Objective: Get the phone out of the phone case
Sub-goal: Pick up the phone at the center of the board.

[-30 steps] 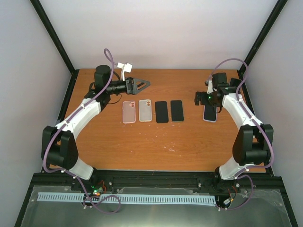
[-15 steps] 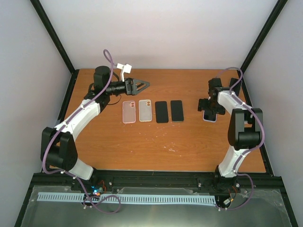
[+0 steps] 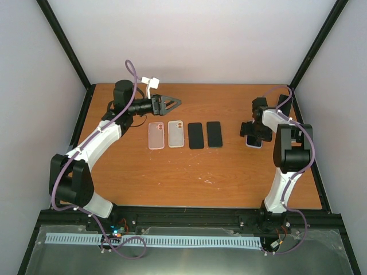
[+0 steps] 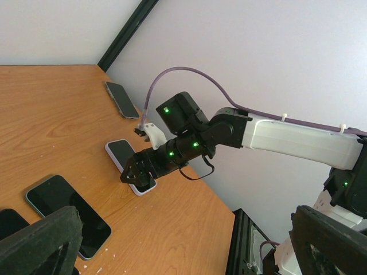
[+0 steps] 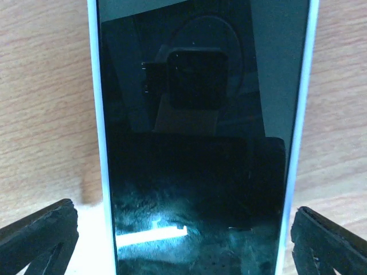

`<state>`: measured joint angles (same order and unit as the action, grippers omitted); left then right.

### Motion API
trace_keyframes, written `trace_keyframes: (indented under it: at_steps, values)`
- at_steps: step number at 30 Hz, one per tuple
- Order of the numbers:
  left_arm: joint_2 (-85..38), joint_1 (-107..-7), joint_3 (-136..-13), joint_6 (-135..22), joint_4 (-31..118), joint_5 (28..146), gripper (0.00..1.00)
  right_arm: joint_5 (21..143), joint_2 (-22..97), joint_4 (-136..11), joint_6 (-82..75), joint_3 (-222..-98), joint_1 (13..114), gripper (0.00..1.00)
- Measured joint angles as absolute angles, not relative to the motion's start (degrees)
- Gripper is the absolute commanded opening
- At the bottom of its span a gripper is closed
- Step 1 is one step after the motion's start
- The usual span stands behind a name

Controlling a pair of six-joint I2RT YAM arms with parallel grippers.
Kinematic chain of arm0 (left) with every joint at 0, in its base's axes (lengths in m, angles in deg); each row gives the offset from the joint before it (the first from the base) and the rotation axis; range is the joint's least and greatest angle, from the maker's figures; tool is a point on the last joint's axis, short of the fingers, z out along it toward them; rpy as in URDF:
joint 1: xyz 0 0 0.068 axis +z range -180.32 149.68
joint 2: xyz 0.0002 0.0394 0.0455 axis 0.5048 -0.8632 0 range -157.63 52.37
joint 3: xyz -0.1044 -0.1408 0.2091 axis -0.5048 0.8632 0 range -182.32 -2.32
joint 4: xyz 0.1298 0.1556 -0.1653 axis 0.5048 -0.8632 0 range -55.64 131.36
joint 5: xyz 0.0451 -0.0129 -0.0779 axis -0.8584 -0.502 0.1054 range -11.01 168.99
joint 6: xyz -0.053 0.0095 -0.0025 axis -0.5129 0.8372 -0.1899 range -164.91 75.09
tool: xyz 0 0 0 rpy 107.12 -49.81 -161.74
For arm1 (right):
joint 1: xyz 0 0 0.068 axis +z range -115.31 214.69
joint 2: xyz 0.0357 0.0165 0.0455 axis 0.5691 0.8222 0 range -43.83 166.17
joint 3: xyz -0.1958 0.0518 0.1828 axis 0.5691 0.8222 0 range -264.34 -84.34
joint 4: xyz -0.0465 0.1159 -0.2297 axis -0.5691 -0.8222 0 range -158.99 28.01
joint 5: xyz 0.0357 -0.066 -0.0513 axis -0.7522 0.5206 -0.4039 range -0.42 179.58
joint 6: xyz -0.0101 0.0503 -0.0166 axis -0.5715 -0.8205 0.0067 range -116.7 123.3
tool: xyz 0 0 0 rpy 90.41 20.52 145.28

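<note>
The phone point(image 3: 253, 141) lies screen up in its pale phone case at the right of the table. My right gripper point(image 3: 252, 129) hovers right over it, open. In the right wrist view the phone's black screen point(image 5: 195, 143) fills the frame, the case's light rim point(image 5: 96, 143) runs along both sides, and the two fingertips point(image 5: 40, 235) stand outside the rims, apart from them. My left gripper point(image 3: 174, 103) is open and empty at the back left. Its wrist view shows the right gripper point(image 4: 136, 170) over the cased phone point(image 4: 121, 154).
Two empty pale cases point(image 3: 156, 136) point(image 3: 175, 133) and two bare black phones point(image 3: 196, 135) point(image 3: 214, 133) lie in a row mid-table. Another phone point(image 4: 121, 98) lies near the far right corner. Black frame posts rise at the table's back corners.
The right arm folded in and its gripper moved down over the cased phone. The left arm stayed still.
</note>
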<state>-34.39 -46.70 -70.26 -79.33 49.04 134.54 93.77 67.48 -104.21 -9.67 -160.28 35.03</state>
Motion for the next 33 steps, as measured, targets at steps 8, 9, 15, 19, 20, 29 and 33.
trace_keyframes:
  at_steps: [8, 9, 15, 19, 20, 29, 33]
  values:
    - [-34.4, -46.6, -70.3, -79.3, 49.0, 134.5, 1.00, 93.4, 69.7, -102.5, -9.9, -160.9, 34.6, 0.97]
    - [-34.4, -46.6, -70.3, -79.3, 49.1, 134.5, 1.00, 93.3, 69.8, -102.3, -9.9, -160.9, 34.5, 0.96]
    - [-34.4, -46.5, -70.3, -79.6, 49.0, 134.5, 1.00, 92.6, 70.1, -101.0, -10.3, -160.9, 34.0, 0.84]
    - [-34.4, -46.4, -70.3, -79.6, 49.0, 134.1, 1.00, 92.9, 70.1, -100.7, -10.8, -160.9, 33.8, 0.77]
    - [-34.4, -46.4, -70.3, -79.6, 49.0, 133.9, 1.00, 93.1, 70.1, -100.6, -10.8, -160.9, 33.8, 0.77]
    - [-34.4, -46.4, -69.6, -79.6, 49.0, 132.1, 1.00, 93.1, 67.2, -100.1, -10.8, -158.3, 33.7, 0.74]
    - [-34.4, -46.4, -68.4, -79.7, 49.0, 131.3, 1.00, 91.1, 61.6, -100.3, -11.1, -157.1, 33.6, 0.75]
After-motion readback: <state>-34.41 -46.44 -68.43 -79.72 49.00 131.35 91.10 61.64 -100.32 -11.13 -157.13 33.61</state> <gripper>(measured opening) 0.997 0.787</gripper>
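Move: The cased phone lies just under the open right fingers, its middle about 3 cm ahead, 1 cm to the right and 2 cm below. A bare phone lies some 20 cm ahead and 23 cm to the right of the hand; on the other side another lies about 6 cm ahead and 20 cm to its left. From the left hand, the cased phone is about 18 cm ahead, 37 cm right and 31 cm below. Easing forward about 1.5 cm and down 1 cm, the right hand sets its fingers either side of the cased phone, then closes by roughly a fifth to pinch its long edges, a little to the near side of its middle. It then lifts about 4 cm, picking up speed, while the fingertips tilt slightly forward. ##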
